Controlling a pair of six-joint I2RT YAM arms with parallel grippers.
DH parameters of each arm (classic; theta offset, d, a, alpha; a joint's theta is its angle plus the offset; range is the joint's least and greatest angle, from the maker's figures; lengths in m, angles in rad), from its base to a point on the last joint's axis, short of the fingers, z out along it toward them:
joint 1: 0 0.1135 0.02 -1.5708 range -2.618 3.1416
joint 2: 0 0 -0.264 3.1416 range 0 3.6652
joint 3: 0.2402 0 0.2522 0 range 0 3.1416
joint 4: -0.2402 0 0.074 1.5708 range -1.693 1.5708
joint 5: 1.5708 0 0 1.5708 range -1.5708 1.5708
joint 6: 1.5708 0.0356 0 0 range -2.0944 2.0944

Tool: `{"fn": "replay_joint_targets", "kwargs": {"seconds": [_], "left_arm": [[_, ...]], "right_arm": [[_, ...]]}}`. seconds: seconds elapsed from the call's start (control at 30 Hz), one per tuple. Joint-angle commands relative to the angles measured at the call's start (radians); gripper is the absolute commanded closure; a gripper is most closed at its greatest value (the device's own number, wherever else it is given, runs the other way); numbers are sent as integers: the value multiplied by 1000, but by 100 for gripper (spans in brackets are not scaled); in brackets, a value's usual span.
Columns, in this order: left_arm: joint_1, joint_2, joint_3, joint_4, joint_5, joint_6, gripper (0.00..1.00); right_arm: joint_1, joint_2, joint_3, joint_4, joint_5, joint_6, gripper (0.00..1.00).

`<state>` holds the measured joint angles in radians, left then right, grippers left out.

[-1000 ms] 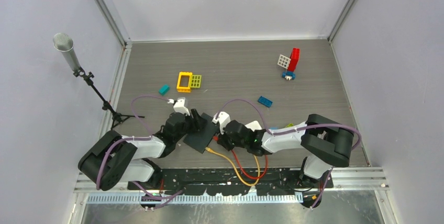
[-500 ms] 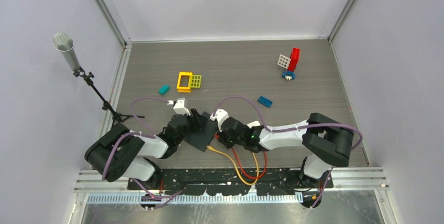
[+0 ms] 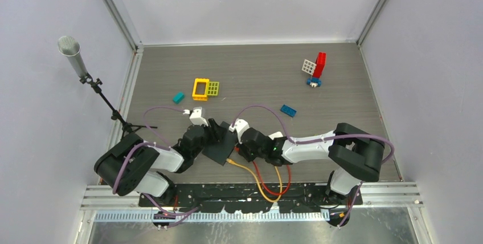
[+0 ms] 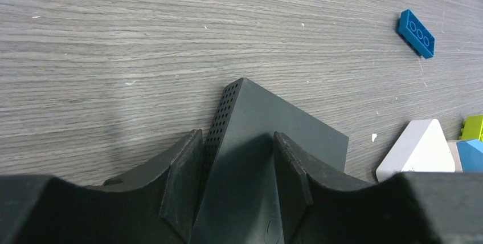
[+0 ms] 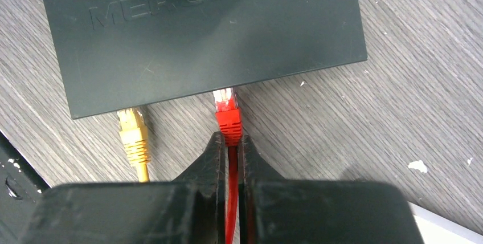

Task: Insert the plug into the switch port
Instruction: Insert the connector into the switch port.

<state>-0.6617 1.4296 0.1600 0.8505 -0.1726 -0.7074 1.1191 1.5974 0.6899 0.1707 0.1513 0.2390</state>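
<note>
The switch (image 3: 219,146) is a flat black box lying on the table between the two arms. My left gripper (image 3: 213,130) is partly open around its far corner; in the left wrist view the fingers (image 4: 183,170) stand on either side of the switch (image 4: 273,124), one against its perforated side. My right gripper (image 5: 229,138) is shut on the red plug (image 5: 228,113), just behind its boot. The plug's clear tip meets the near edge of the switch (image 5: 199,33); how deep it sits is hidden. A yellow plug (image 5: 132,130) sits in a port to its left.
Red and yellow cables (image 3: 267,181) run from the switch to the near rail. A blue brick (image 3: 288,110), a yellow frame (image 3: 200,88), a teal brick (image 3: 179,97) and a red and white block stack (image 3: 316,67) lie farther out. A microphone stand (image 3: 97,84) rises at left.
Both grippers and the switch have shifted slightly to the right and away from the bases. The left jaws have closed a little on the switch. The right grip is unchanged.
</note>
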Motion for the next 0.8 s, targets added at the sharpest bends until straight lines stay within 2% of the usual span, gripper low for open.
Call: {"fn": "replay_joint_targets", "kwargs": {"seconds": [0.0, 0.17, 0.3, 0.5, 0.6, 0.7, 0.77], "left_arm": [[-78, 54, -42, -218, 213, -53, 51], [-84, 44, -44, -220, 210, -55, 51], [-84, 8, -43, -249, 185, -58, 51], [-82, -88, 6, -396, 76, -49, 47], [-77, -142, 47, -482, 41, -20, 41], [-60, -180, 97, -573, 5, 20, 26], [-34, -197, 131, -618, 2, 45, 19]], "right_arm": [[-12, 57, 70, 416, 24, 41, 99], [-12, 81, 99, 407, 5, 40, 99], [-12, 14, 94, 366, 37, 8, 100], [-14, -53, 67, 253, 29, -62, 100], [-15, 2, 55, 209, -7, -65, 100], [-15, 52, 26, 224, -33, -37, 100], [-15, 58, -1, 249, -33, -19, 99]]}}
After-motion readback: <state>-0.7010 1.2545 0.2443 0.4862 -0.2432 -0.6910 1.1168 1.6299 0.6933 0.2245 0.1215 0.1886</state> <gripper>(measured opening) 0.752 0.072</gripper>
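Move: The right hand already holds the red plug with its clear tip at the switch port, which is some 2 cm ahead, 2 cm left and slightly below. The middle of the switch is about 3 cm ahead and 6 cm left. The yellow plug, at the same side, is roughly 3 cm back and 3 cm left. From the left hand, half open at the switch's far corner, the switch's middle lies some 5 cm back, level sideways, and 2 cm below. The red plug stays pinched in the right fingers and bears on the switch port as that hand rocks slightly up and down and ends about 1 cm to the left. The left hand, astride the switch's perforated edge, first eases slightly forward and left, then draws back about 1 cm and rises a little, its fingers opening from half to three-quarters while it rolls some 5 degrees, left side up. ##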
